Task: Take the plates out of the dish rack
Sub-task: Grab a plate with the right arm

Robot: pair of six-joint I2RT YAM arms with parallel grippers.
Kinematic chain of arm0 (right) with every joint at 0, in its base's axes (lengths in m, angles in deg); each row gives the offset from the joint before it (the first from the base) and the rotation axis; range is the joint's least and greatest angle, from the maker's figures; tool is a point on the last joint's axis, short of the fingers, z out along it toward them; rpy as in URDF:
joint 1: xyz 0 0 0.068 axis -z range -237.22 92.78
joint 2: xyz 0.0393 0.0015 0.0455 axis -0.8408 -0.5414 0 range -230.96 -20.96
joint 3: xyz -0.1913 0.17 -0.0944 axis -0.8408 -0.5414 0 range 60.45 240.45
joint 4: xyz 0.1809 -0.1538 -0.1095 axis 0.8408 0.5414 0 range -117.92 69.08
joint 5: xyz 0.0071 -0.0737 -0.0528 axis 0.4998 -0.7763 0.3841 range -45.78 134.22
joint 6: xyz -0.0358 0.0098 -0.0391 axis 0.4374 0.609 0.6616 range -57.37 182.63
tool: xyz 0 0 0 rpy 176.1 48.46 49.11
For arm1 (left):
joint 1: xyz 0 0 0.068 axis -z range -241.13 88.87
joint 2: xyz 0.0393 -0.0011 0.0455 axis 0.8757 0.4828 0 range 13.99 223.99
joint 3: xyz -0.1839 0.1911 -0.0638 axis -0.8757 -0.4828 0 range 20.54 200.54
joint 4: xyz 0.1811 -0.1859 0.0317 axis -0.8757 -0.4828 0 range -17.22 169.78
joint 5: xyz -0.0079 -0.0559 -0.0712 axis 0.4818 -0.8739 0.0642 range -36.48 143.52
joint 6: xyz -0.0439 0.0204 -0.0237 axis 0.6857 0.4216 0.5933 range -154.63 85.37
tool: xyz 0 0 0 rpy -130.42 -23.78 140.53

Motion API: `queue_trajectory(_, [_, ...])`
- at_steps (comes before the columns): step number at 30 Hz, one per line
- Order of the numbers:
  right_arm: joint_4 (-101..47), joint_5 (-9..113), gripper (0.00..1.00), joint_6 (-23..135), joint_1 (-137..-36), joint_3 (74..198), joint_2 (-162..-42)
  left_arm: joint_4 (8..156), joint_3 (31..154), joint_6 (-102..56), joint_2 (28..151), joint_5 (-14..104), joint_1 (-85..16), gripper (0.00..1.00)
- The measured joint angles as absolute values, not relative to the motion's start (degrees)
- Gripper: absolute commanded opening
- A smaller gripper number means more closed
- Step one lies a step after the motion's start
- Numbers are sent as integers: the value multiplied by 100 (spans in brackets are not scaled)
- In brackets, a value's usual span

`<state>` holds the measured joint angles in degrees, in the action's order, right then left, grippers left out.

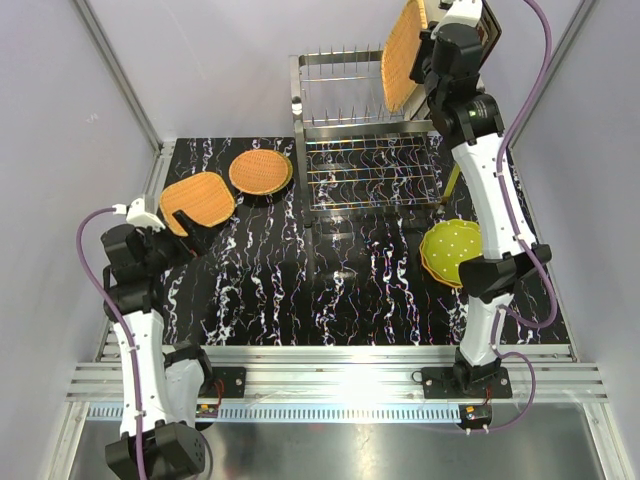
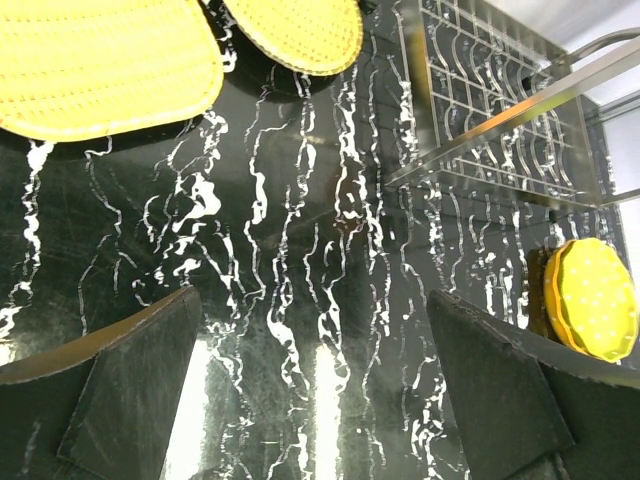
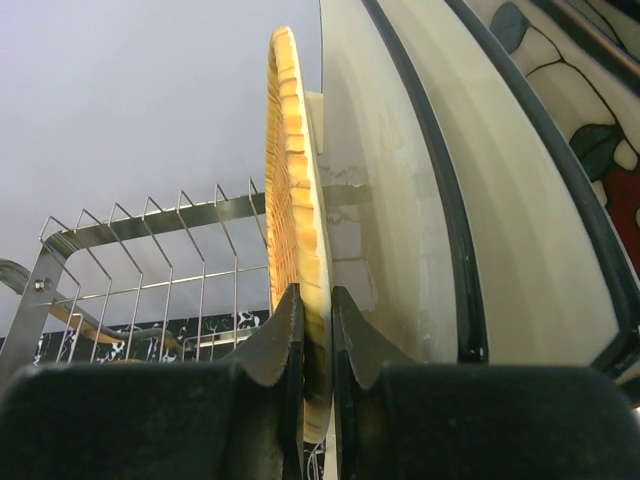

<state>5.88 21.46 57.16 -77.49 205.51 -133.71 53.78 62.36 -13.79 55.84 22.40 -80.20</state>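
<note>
My right gripper (image 1: 430, 58) (image 3: 317, 310) is shut on the rim of an orange woven plate (image 1: 402, 55) (image 3: 288, 170), which stands on edge above the right end of the steel dish rack (image 1: 365, 125) (image 3: 150, 260). Just behind it stand cream plates (image 3: 395, 200) and a flower-patterned plate (image 3: 590, 130). A squarish orange woven plate (image 1: 205, 195) (image 2: 100, 60), a round orange plate (image 1: 261, 171) (image 2: 300, 30) and a lime-green dotted plate (image 1: 450, 250) (image 2: 595, 300) lie on the table. My left gripper (image 1: 180, 225) (image 2: 315, 330) hangs open and empty over the table, by the squarish plate's near edge.
The black marbled table (image 1: 300, 290) is walled by pale panels on the left, back and right. The rack's lower grid shelf (image 1: 370, 170) stands at the back centre. An aluminium rail (image 1: 330, 380) runs along the near edge by the arm bases.
</note>
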Motion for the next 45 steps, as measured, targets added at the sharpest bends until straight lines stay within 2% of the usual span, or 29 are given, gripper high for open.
queue_trajectory(8, [31, 2190, 0, 5978, -7747, 20197, -13251, 5467, 6369, -1210, 5724, 2079, -8020, 99])
queue_trajectory(25, [-765, 2354, 0, 6081, -7730, 20470, -13255, 5983, 6446, -559, 5940, 1580, -8018, 99])
queue_trajectory(45, [-373, 3210, 0, 4837, -7730, 20616, -13131, 8298, 6481, 1764, 6524, 396, -7765, 99])
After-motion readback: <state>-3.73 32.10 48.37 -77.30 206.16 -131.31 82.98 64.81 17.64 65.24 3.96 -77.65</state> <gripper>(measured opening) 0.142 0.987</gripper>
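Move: The right hand already pinches the near edge of the wicker plate, whose middle is about 10 cm ahead, 1 cm left and 3 cm up. The nearest white plate stands some 10 cm ahead and 6 cm right, while the rack's empty tray lies about 5 cm ahead, 15 cm left and 12 cm below. From the open left hand, the wicker plate is roughly 36 cm ahead, 50 cm right and 30 cm up. Right hand lifts the still-pinched wicker plate about 7 cm, then carries left; left hand rises 9 cm, rightward. ##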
